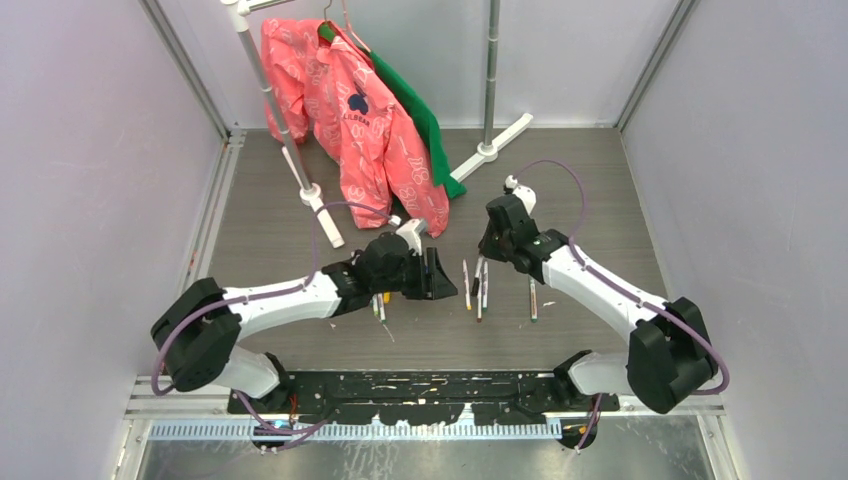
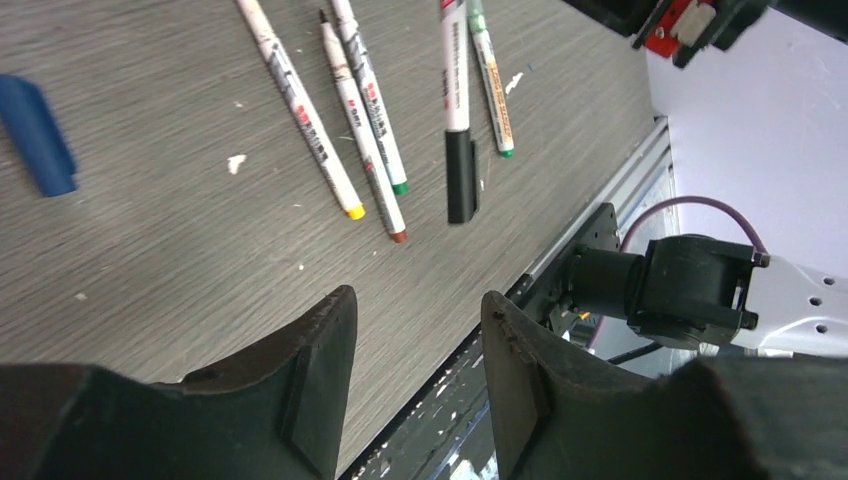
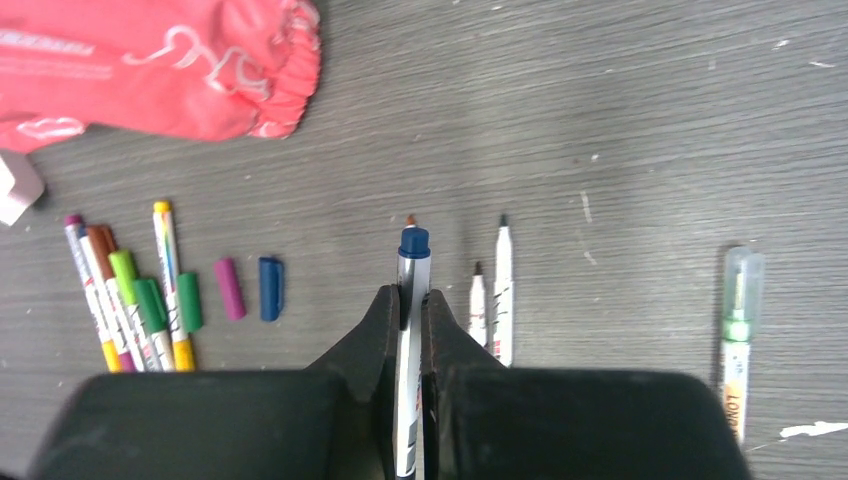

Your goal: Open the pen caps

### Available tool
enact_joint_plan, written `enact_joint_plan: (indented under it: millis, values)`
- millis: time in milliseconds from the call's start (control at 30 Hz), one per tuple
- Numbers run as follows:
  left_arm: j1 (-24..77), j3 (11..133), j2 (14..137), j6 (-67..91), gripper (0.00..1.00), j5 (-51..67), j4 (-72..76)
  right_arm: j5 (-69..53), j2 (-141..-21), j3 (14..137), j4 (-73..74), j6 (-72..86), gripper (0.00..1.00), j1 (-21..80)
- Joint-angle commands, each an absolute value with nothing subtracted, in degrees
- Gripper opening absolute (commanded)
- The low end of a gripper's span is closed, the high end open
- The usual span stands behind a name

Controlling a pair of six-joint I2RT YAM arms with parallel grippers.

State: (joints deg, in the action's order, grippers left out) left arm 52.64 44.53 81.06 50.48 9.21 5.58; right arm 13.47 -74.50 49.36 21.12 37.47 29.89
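My right gripper (image 3: 412, 295) is shut on a white pen (image 3: 412, 350) whose dark blue tail end sticks out past the fingertips. In the left wrist view this pen (image 2: 456, 100) hangs above the table, its dark cap (image 2: 461, 190) at the low end. Loose blue (image 3: 270, 288), purple (image 3: 229, 288) and green (image 3: 189, 301) caps lie to the left. Beyond them lies a bunch of capped pens (image 3: 120, 290). My left gripper (image 2: 420, 310) stands open and empty, a little left of the held pen (image 1: 478, 290).
Two uncapped pens (image 3: 503, 290) lie just right of the held one, and a green pen with a clear cap (image 3: 738, 330) farther right. A pink jacket (image 1: 360, 120) and a green garment (image 1: 420, 115) hang from a rack (image 1: 290, 150) at the back. The table's near rail (image 2: 560, 250) is close.
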Motion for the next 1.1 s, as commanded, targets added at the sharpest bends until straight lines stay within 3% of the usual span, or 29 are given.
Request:
enact_joint_plan:
  millis: [0, 600, 900, 1067]
  values:
    - [53.8, 45.7, 83.5, 50.8, 0.5, 13.0, 14.5, 13.8, -71.3, 51.3, 20.1, 40.4, 0.01, 33.6]
    - [56.0, 45.8, 88.6, 52.9, 0.45, 13.5, 20.6, 11.5, -69.2, 49.7, 16.8, 45.1, 0.01, 39.0]
    - [56.9, 43.3, 86.1, 53.8, 0.03, 14.6, 22.6, 10.9, -66.6, 47.5, 14.9, 47.1, 0.01, 39.2]
    - [57.0, 42.2, 81.4, 52.6, 0.0, 13.8, 19.7, 10.1, -64.1, 45.9, 14.3, 47.3, 0.01, 39.5]
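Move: Held out by the right gripper, the pen's black cap hangs about 8 cm to the left hand's right, 2 cm ahead and 4 cm below. On the table some 12 cm below that hand, the yellow-ended pen lies about 5 cm right and 1 cm back, the brown-ended pen about 8 cm right and 3 cm back. From the right hand, the left gripper's open fingers are roughly 10 cm back, 8 cm left and 2 cm higher. Bringing the held pen left some 5 cm, back 4 cm and up 3 cm, the right hand carries its black cap to the left gripper, rolling about 10 degrees left side up and keeping its grip near the blue end. The left hand eases right about 4 cm, slightly back and down, then closes its half-open fingers to pinch the black cap, drifting back left a little. ##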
